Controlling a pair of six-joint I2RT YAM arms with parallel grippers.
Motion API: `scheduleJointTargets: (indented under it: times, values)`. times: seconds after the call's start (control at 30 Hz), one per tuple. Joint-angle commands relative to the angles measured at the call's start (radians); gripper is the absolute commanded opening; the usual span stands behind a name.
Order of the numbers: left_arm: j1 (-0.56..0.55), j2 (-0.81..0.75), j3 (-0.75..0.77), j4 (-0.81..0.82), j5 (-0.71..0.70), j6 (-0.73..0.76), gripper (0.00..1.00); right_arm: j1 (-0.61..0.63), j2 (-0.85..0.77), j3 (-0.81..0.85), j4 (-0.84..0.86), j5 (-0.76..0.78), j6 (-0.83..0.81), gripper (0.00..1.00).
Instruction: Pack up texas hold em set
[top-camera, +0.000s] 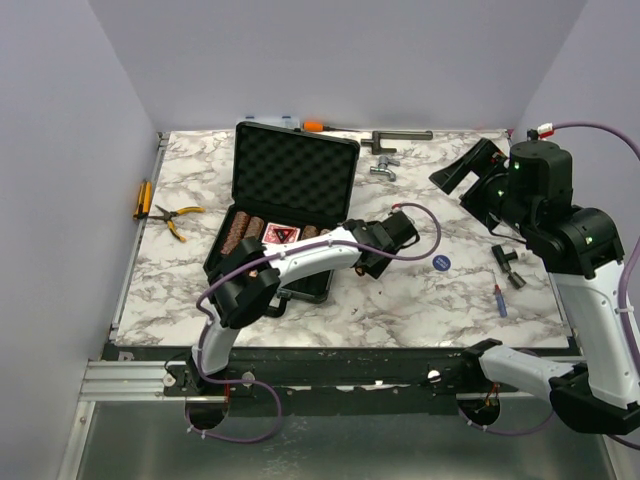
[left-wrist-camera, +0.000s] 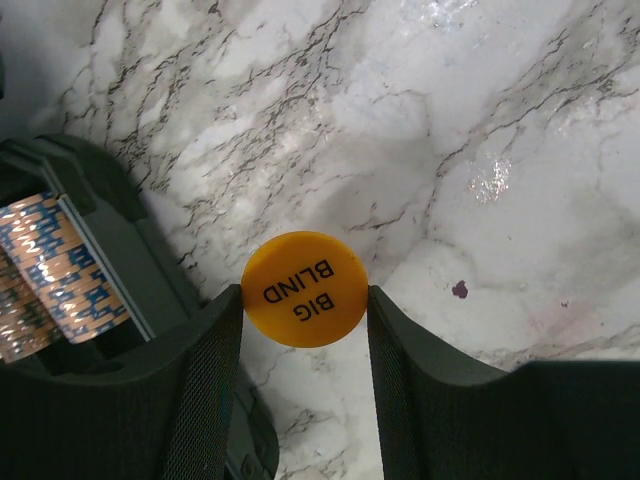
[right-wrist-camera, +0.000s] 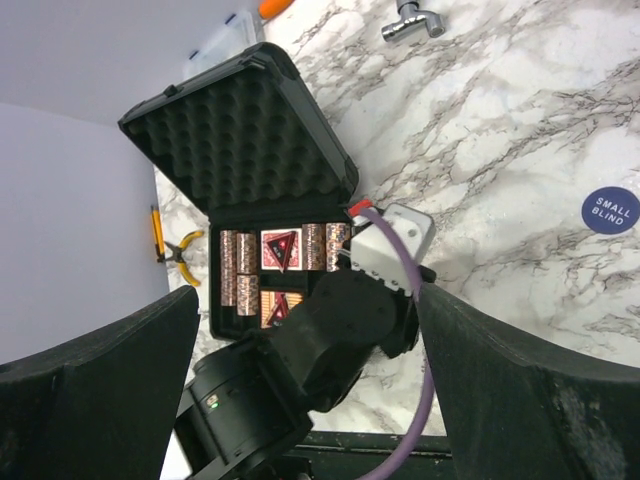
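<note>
The black case (top-camera: 292, 170) lies open with its foam lid up. Brown chip stacks (top-camera: 241, 232) and a red card deck (top-camera: 279, 235) sit in its tray. In the right wrist view the case (right-wrist-camera: 250, 130) holds chip stacks (right-wrist-camera: 236, 270) and a deck (right-wrist-camera: 280, 250) with a triangular token on it. My left gripper (left-wrist-camera: 304, 300) hovers just right of the case (left-wrist-camera: 120, 250), shut on an orange round "BIG BLIND" token (left-wrist-camera: 304, 288) by its edges. From above, that left gripper (top-camera: 380, 255) points down. A blue "SMALL BLIND" token (top-camera: 442, 263) (right-wrist-camera: 610, 210) lies on the marble. My right gripper (top-camera: 470, 180) (right-wrist-camera: 308, 300) is raised at the right, open and empty.
Yellow-handled pliers (top-camera: 175, 218) and an orange screwdriver (top-camera: 140, 200) lie left of the case. A clear organiser box (top-camera: 270, 122), an orange-handled tool (top-camera: 313, 126) and metal fittings (top-camera: 385, 165) sit along the back. Small black parts (top-camera: 510, 265) and a blue screwdriver (top-camera: 500, 300) lie at the right.
</note>
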Motion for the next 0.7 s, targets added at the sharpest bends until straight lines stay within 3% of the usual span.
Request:
scheduleJointTargets:
  times: [0.0, 0.33, 0.67]
  values:
    - [-0.003, -0.093, -0.045, 0.008, -0.056, -0.018, 0.45, 0.002, -0.017, -0.016, -0.004, 0.027, 0.013, 0.93]
    - [0.057, -0.242, -0.147, 0.017, -0.05, -0.068, 0.46, 0.002, -0.012, -0.016, 0.012, 0.013, 0.02, 0.92]
    - [0.215, -0.362, -0.283, 0.042, -0.001, -0.109, 0.46, 0.002, -0.005, -0.029, 0.032, -0.016, 0.029, 0.91]
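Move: Just under 11 cm to the left of the left hand, which already holds the yellow big blind disc, lies the case's empty front right slot, level in reach and roughly 4 cm lower. The right pair of chip stacks lies about 11 cm left and 7 cm ahead, and the far ALL IN triangle about 18 cm left and 7 cm ahead. From the right hand the slot is some 25 cm left, about 1 cm ahead and 35 cm below. Lifting the big blind disc some 5 cm, the left hand swings left across the case's right wall, slowly at first and then faster, about 9 cm in all, drifting a little forward near the end. The wrist turns roughly 15 degrees counter-clockwise while the fingers keep their pinch on the disc's edges. ##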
